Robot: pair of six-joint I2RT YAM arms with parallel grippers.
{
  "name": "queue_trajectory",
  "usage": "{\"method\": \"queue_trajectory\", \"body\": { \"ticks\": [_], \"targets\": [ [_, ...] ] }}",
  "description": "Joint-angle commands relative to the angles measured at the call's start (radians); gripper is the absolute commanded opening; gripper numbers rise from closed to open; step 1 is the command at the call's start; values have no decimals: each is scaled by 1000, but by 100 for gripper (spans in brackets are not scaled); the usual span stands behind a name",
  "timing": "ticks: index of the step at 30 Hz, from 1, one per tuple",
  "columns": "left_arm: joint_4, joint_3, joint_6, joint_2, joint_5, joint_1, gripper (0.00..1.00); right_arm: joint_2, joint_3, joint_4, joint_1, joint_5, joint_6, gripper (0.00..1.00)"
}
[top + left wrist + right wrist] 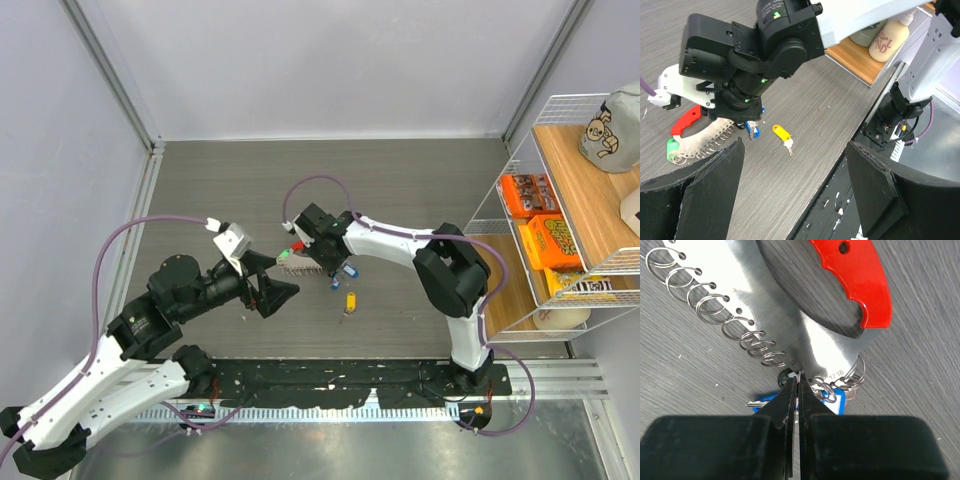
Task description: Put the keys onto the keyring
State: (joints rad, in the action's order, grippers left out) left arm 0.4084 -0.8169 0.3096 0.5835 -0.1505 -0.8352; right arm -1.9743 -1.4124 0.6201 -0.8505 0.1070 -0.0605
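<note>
The keyring (790,315) is a flat silvery plate with a row of thin wire rings (710,305) along one edge and a red plastic handle (860,280). My right gripper (799,384) is shut on one thin ring at the plate's near edge. Blue-tagged keys (836,401) hang from rings just under the tips. A yellow-tagged key (781,133) lies loose on the table, also visible from above (350,300). A green tag (672,149) sits at the keyring's left end. My left gripper (795,195) hovers open near the table's front edge, holding nothing. It is short of the yellow key.
A wire shelf (520,180) stands at the right with orange boxes (548,240) and bottles (887,37). The black base rail (330,385) runs along the table's front edge. The right arm (400,245) reaches across the middle.
</note>
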Motion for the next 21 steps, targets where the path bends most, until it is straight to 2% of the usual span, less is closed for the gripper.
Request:
{"method": "queue_trajectory", "body": {
  "ticks": [1, 8, 12, 18, 21],
  "targets": [
    [-52, 7, 10, 9, -34, 2, 89, -57, -80, 95, 2, -67, -50, 5],
    [-59, 4, 3, 13, -43, 4, 89, -110, -189, 164, 2, -69, -65, 5],
    [-57, 1, 0, 18, -52, 4, 89, -112, -220, 178, 2, -66, -59, 21],
    [-69, 2, -4, 24, -58, 4, 89, -5, -145, 116, -1, -64, -26, 45],
    [-74, 4, -4, 29, -69, 4, 89, 48, -82, 73, -2, -33, -2, 49]
  ]
}}
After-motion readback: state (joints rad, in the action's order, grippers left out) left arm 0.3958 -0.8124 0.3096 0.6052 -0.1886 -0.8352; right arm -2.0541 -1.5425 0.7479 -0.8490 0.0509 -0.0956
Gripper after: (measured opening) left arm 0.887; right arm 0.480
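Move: The keyring, the red-handled metal plate, lies flat on the table with its middle about 6 cm to the right hand's left and 2 cm farther out, its right end already in that hand's shut fingers. The white-labelled blue tag is some 3 cm to the right, level with the hand; the other blue tag about 2 cm back, straight behind; the yellow tag 7 cm back and 4 cm right. From the high left hand, the keyring is roughly 16 cm ahead, 2 cm right and 27 cm down. Still pinching a ring at the keyring's right end, the right hand keeps low and slides about 1.5 cm to the left, drawing the keyring along the table while the fingers tip some 5 degrees back towards the base. Then the fingers open to about half and let go of the ring, and the hand drifts half a centimetre or so back to the right and towards the base, without lifting. ##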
